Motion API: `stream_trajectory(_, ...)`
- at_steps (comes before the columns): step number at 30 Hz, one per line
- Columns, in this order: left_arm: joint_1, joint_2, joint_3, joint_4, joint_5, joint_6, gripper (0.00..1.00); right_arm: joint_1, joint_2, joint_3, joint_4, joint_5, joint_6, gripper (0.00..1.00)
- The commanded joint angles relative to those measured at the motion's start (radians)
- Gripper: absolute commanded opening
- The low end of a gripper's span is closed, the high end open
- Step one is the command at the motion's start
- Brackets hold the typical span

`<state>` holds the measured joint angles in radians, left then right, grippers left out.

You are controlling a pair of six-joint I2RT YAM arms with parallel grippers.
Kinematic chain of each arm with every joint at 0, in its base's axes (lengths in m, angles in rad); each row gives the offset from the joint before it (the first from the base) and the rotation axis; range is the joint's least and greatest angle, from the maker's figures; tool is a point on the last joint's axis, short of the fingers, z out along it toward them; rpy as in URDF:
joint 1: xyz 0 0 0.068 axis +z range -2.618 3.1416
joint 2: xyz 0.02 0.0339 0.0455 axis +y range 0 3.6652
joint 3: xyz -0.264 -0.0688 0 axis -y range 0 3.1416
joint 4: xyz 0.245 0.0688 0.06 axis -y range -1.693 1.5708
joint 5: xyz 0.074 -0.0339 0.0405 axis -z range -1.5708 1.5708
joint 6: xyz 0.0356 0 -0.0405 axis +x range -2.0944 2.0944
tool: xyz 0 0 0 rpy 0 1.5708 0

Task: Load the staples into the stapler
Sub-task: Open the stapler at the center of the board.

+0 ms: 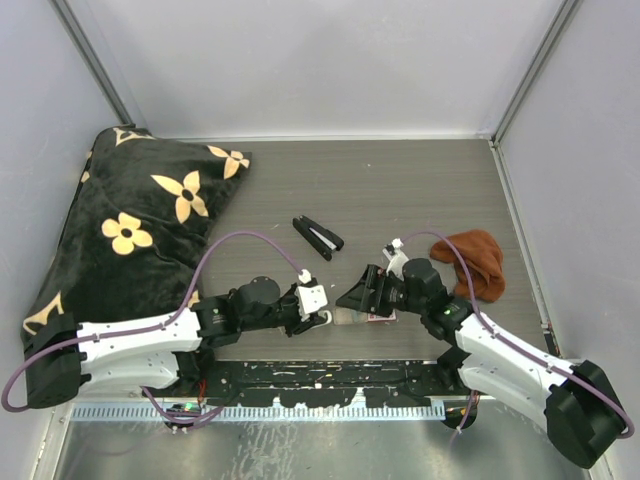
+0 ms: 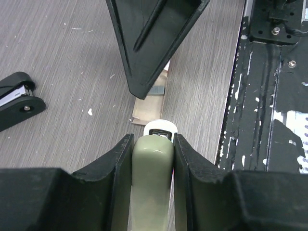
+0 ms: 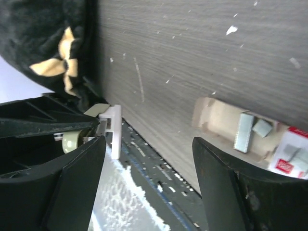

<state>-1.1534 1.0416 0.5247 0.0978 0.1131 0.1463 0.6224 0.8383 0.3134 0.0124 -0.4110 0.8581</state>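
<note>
My left gripper (image 1: 318, 303) is shut on a cream-green stapler (image 2: 153, 183), held low near the table's front edge; its white front end (image 2: 161, 129) pokes out past the jaws. Just beyond it lies an open cardboard tray (image 2: 147, 109) with a silvery-grey strip of staples (image 2: 157, 88). In the right wrist view the staples (image 3: 244, 131) lie in the tray (image 3: 216, 118) beside the red-and-white box (image 3: 291, 159). My right gripper (image 1: 358, 295) is open and empty, hovering over the tray, facing the stapler's tip (image 3: 114, 130).
A black stapler (image 1: 318, 237) lies open mid-table. A brown cloth (image 1: 477, 262) sits at the right. A black cushion with cream flowers (image 1: 130, 225) fills the left side. The black base rail (image 2: 269, 96) runs along the table's near edge.
</note>
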Motion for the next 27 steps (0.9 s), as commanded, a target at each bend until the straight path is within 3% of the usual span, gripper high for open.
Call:
stream_trajectory(1, 0.000, -0.039, 0.016, 0.071, 0.029, -0.001, 0.00, 0.011, -0.047, -0.022, 0.152, -0.085, 0.194, 0.76)
stream_trajectory(6, 0.000, -0.056, 0.001, 0.094, 0.019, -0.002, 0.00, 0.021, -0.061, -0.039, 0.138, -0.093, 0.226, 0.64)
stream_trajectory(27, 0.000, -0.059, -0.006, 0.124, 0.037, -0.023, 0.00, 0.188, 0.162, -0.020, 0.329, -0.034, 0.254, 0.43)
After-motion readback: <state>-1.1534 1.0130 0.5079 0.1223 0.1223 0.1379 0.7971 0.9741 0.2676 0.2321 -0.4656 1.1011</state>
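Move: My left hand already grips the green stapler, whose middle is some 2 cm to that hand's right, level with it. From my right hand the stapler's middle lies about 8 cm to the left, 4 cm back and 1 cm lower. The staple tray lies 5 cm back and 9 cm below my right hand; the red-and-white box is 7 cm right of that hand and 5 cm back, equally low. While my left hand keeps its grip and holds the green stapler nearly still in the air, I bring my right hand back and to the left, about 6 cm in all, over the staple tray to the stapler's white end. It lifts about 2 cm first and sinks again, turning some 15 degrees, its fingers narrowing from wide open to about half to straddle that end. ##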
